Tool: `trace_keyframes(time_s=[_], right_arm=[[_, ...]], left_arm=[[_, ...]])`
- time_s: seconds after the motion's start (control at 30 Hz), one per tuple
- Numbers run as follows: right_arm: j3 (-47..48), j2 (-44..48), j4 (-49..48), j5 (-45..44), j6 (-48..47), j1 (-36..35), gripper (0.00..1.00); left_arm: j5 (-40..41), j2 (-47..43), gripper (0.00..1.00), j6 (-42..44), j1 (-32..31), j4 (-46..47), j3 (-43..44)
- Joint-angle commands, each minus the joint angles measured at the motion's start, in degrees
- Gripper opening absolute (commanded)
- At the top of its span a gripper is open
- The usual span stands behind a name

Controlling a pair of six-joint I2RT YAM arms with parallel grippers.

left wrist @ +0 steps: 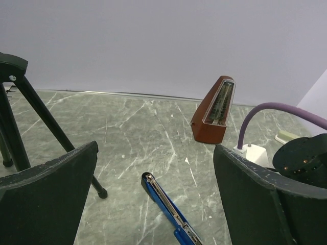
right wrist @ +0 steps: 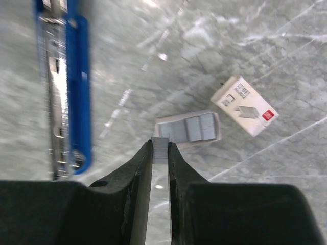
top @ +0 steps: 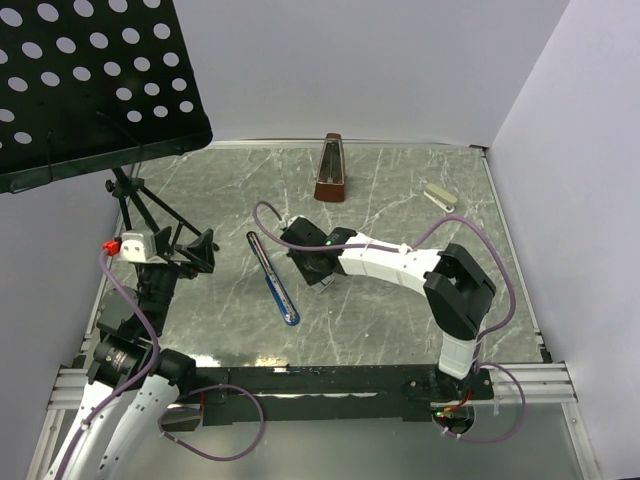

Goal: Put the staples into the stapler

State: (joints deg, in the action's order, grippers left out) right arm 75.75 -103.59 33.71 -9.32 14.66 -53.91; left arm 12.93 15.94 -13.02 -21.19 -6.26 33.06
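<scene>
The stapler [top: 273, 278] is blue and lies opened flat on the marble table, its metal channel facing up [right wrist: 66, 87] [left wrist: 168, 209]. Just right of it, my right gripper [top: 318, 270] points down. Its fingers are shut on a short grey strip of staples [right wrist: 160, 144] at the left end of the little white tray [right wrist: 188, 128], which holds more strips. The whitish box sleeve with red print [right wrist: 244, 105] lies beside the tray. My left gripper [left wrist: 156, 153] hangs wide open and holds nothing, high at the table's left, facing the stapler's far end.
A brown metronome [top: 331, 170] stands at the back centre. A small pale object [top: 439, 196] lies at the back right. A black music stand [top: 90, 90] overhangs the left side, its tripod legs [left wrist: 46, 127] close to my left gripper.
</scene>
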Motion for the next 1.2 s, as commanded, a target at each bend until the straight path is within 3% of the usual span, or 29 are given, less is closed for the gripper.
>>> trace_keyframes(time_s=[0.0,0.3,1.17], right_arm=[[4.0,2.7,-0.1,-3.9,5.1,-3.2,0.17],[5.7,-0.5,-6.4,-5.3,9.9,-7.5,0.17],[9.3,-9.3,-8.3,-4.7,10.6,-9.5,0.17]], left_arm=[[1.1,-1.1,1.00,-0.2,-0.2,2.0,0.3],[2.6,-2.1,0.99,-0.5,-0.3,1.4,0.5],[2.7,-1.6,0.99,-0.3,-0.8,1.4,0.4]])
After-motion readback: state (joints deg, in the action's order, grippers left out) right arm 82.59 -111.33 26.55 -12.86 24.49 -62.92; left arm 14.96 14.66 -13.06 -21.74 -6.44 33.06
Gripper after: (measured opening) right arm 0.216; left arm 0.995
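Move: The right hand, already gripping the staple strip, has the open stapler's magazine about 9 cm to its left, 2 cm back and 4 cm below. The staple tray lies some 5 cm beneath the hand, 1 cm to the right; the staple carton is about 5 cm ahead, 3 cm right and 5 cm down. From the left hand the magazine is roughly 16 cm right, 1 cm ahead and 29 cm below. Right hand carries the gripped strip about 9 cm left to above the magazine, arching up, then down. ##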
